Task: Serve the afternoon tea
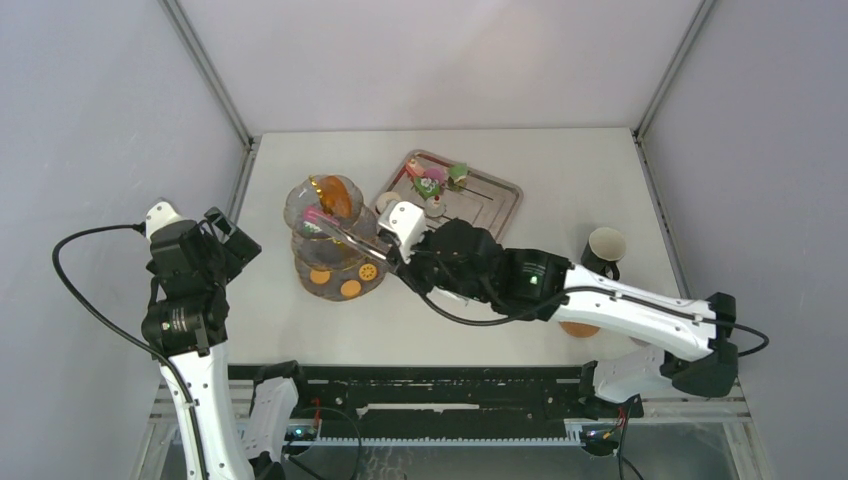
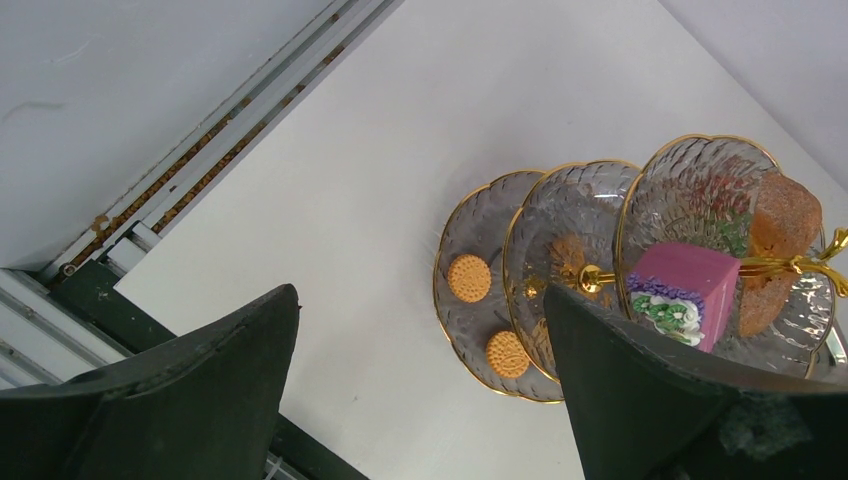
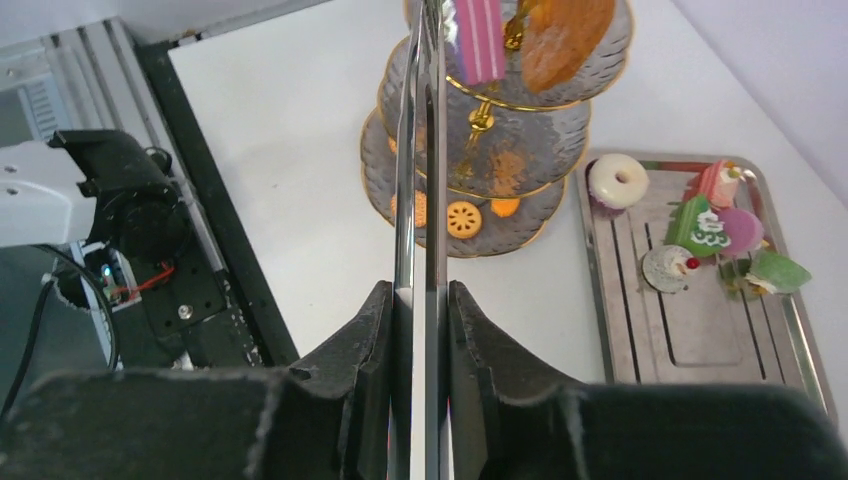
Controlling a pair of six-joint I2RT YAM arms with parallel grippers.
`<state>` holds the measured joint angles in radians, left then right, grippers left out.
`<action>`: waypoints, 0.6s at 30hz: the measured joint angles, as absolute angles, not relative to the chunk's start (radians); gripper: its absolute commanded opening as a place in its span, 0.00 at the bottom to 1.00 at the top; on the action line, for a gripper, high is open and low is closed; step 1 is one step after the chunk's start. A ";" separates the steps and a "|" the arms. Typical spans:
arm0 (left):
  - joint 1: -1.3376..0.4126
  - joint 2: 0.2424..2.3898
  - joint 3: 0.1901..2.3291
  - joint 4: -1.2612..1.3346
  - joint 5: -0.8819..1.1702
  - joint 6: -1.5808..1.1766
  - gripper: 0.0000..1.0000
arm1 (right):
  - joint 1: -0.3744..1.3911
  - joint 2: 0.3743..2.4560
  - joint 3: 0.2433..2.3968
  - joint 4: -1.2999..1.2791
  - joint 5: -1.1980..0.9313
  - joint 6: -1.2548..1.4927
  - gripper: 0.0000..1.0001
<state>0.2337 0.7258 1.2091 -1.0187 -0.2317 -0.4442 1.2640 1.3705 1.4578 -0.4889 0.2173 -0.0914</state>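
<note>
The three-tier glass stand (image 1: 300, 262) with its gold pole stands left of centre. On its top tier sit a pink cake (image 3: 478, 40) and an orange-brown cake (image 3: 560, 35). Orange cookies (image 2: 469, 277) lie on the bottom tier. My right gripper (image 3: 420, 290) is shut on the long metal tongs (image 3: 405, 150), whose arms are squeezed nearly together. Their tips reach the top tier beside the pink cake; whether they touch it I cannot tell. My left gripper (image 2: 420, 295) hangs open and holds nothing, left of the stand. A white ring donut (image 3: 618, 180) and small cakes (image 3: 712, 225) lie on the steel tray (image 3: 700, 340).
A cup (image 1: 605, 248) stands at the right of the table, past my right arm. A light tan coaster (image 1: 578, 329) peeks out from under that arm. The black rail (image 1: 430, 405) runs along the near edge.
</note>
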 measured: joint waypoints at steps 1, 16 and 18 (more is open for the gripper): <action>0.234 0.726 1.209 -1.019 -0.231 -0.444 0.96 | 1.264 1.352 1.444 -0.480 0.222 -0.089 0.06; 0.234 0.726 1.209 -1.009 -0.232 -0.447 0.96 | 0.797 1.259 1.229 -0.570 0.221 0.124 0.31; 0.234 0.727 1.209 -1.008 -0.232 -0.448 0.96 | 0.723 1.300 1.229 -0.580 0.181 0.150 0.37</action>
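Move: Out over the tray lies the green leaf pastry, which the tongs in the right hand seem bound for: about 39 cm ahead, 10 to the right and 30 below. From that hand, the white cupcake is some 28 cm ahead, 5 right; the green cake 34 ahead, 3 right. The pink cake, already on the stand's top plate, is roughly 10 cm ahead, 13 left, 4 below. From the left hand the leaf pastry is about 36 cm ahead, 36 right. Swinging away from the stand, the right hand takes the closed tongs right about 16 cm, forward some 13 and down 9, towards the tray. It starts with a short step to the right, then speeds up on a slant, turning clockwise some 35 degrees and tipping the tongs down; the fingers keep their hold on them. ##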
